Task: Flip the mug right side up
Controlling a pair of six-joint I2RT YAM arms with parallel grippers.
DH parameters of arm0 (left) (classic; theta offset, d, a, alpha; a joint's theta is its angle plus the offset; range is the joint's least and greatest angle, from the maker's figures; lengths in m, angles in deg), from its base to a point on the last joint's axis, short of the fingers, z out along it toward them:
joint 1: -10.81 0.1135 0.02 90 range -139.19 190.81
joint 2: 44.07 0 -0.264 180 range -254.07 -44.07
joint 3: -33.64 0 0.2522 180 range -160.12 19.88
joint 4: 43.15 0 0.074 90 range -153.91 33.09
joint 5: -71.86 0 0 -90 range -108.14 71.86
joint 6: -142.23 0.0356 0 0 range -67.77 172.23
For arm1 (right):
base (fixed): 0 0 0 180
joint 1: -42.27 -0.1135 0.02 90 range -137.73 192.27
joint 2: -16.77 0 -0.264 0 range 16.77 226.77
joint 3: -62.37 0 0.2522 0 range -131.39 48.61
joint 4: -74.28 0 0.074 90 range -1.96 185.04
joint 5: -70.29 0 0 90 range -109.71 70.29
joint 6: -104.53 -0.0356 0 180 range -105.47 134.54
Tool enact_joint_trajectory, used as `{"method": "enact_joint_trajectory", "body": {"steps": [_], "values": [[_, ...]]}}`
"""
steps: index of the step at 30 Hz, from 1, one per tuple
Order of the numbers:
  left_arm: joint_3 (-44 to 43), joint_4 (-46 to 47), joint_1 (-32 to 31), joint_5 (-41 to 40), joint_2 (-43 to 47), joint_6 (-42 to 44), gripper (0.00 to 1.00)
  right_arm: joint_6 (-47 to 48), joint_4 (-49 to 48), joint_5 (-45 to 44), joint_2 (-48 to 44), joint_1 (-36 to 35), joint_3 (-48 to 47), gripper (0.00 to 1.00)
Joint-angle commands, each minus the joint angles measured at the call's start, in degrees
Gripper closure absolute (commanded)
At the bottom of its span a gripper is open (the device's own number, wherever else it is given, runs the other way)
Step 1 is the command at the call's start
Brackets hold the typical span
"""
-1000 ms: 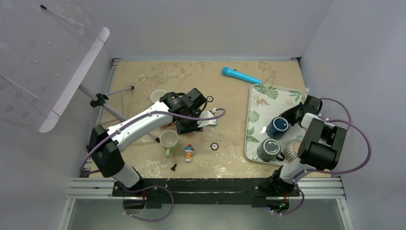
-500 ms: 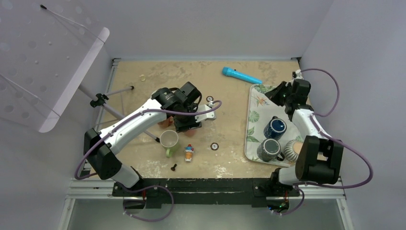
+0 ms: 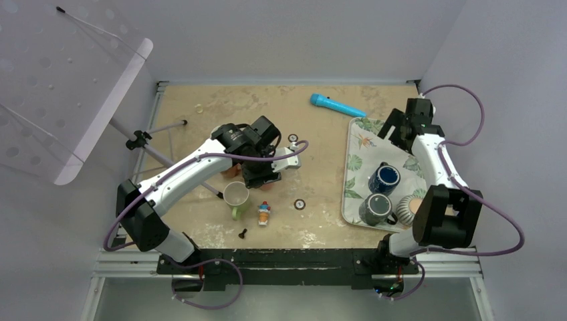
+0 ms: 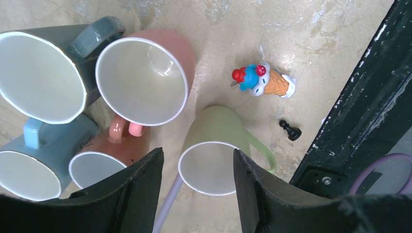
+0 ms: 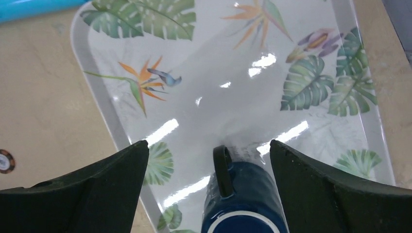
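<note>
A dark blue mug (image 3: 386, 178) stands upside down on the leaf-patterned tray (image 3: 364, 144), and its handle shows in the right wrist view (image 5: 248, 194). My right gripper (image 3: 396, 130) hovers open over the tray's far part (image 5: 218, 73), behind the mug and clear of it; its jaws (image 5: 206, 145) are wide with nothing between them. My left gripper (image 3: 259, 175) is open above a cluster of upright mugs. A green mug (image 4: 214, 155) shows below the gap of the left gripper (image 4: 197, 155), untouched.
Pink (image 4: 141, 80), dark grey (image 4: 39, 73), light blue (image 4: 34, 160) and terracotta (image 4: 97, 165) mugs crowd the left arm. An ice-cream toy (image 4: 262, 81) and a black pawn (image 4: 290, 130) lie nearby. A grey mug (image 3: 376, 208) and a striped cup (image 3: 408, 210) share the tray. A blue cylinder (image 3: 337, 105) lies at the back.
My right gripper has opened and drawn back to the tray's far end. The left gripper has shifted slightly over the mug cluster.
</note>
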Motion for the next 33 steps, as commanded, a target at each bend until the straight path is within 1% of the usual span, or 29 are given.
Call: {"method": "enact_joint_trajectory", "body": {"steps": [1, 3, 5, 8, 11, 13, 15, 19, 22, 23, 24, 25, 29, 33], "values": [[1.9, 1.1, 0.2, 2.5, 2.5, -2.3, 0.41, 0.3, 7.1, -1.4, 4.2, -0.1, 0.5, 0.03], [3.1, 1.6, 0.2, 3.3, 3.0, -2.7, 0.41, -0.1, 9.5, -2.3, 6.5, -0.1, 0.5, 0.05], [3.9, 1.6, 0.2, 3.9, 3.6, -2.9, 0.41, 0.1, 10.5, -3.1, 6.7, -0.1, 1.1, 0.06], [4.9, 2.0, 0.2, 4.5, 5.3, -2.6, 0.41, 0.2, 10.4, -0.5, 6.3, 0.0, 2.6, 0.08], [5.0, 2.1, 0.1, 5.3, 7.0, -2.4, 0.41, 0.5, 11.5, 1.2, 9.1, 0.0, 3.4, 0.14], [5.1, 2.2, 0.1, 5.8, 8.0, -2.1, 0.41, 0.9, 11.3, 1.7, 10.4, 0.0, 4.2, 0.2], [5.1, 2.3, 0.1, 5.8, 8.4, -1.9, 0.41, 1.2, 10.4, 2.8, 10.7, 0.0, 4.9, 0.3], [5.2, 2.4, 0.1, 5.0, 8.6, -1.7, 0.41, 2.6, 10.0, 4.1, 11.3, 0.0, 4.5, 0.6], [5.1, 2.4, 0.1, 4.4, 8.6, -1.7, 0.41, 3.4, 9.6, 5.3, 11.7, -0.1, 3.1, 0.78], [5.1, 2.4, 0.1, 4.3, 8.6, -1.7, 0.41, 3.6, 9.5, 5.7, 11.7, -0.1, 2.6, 0.85], [5.2, 2.4, 0.1, 4.3, 8.4, -1.6, 0.41, 4.0, 9.3, 6.7, 11.5, -0.1, 2.0, 0.97], [5.2, 2.4, 0.1, 4.2, 8.4, -1.7, 0.41, 4.5, 9.1, 7.9, 11.1, -0.3, 1.5, 1.0], [4.8, 2.5, 0.1, 3.9, 7.8, -1.7, 0.41, 6.6, 5.4, 15.9, 6.4, -1.0, 1.3, 1.0], [4.4, 2.4, 0.2, 5.0, 7.4, -1.7, 0.41, 7.9, -2.2, 19.9, 0.5, -2.7, 3.6, 1.0]]}}
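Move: The dark blue mug stands bottom up on the tray with its handle on the far side, its middle some 11 cm back, 2 cm left and 11 cm below the open right hand. The grey-green mug is about 9 cm nearer the base than the blue mug and 2 cm to its left. The ribbed striped mug is also 9 cm nearer the base, 7 cm to its right. From the idle left hand, the blue mug lies about 36 cm right, 4 cm ahead and 13 cm lower. The blue mug's handle is what the right hand goes for: it drops about 11 cm while drawing back 6 cm, tipping its fingers some 25 degrees steeper, and closes from wide open to pinch the handle. Then it rises a couple of centimetres, going left and slightly forward while turning counter-clockwise. The empty left hand backs off about 2.5 cm, fingers still half open. ##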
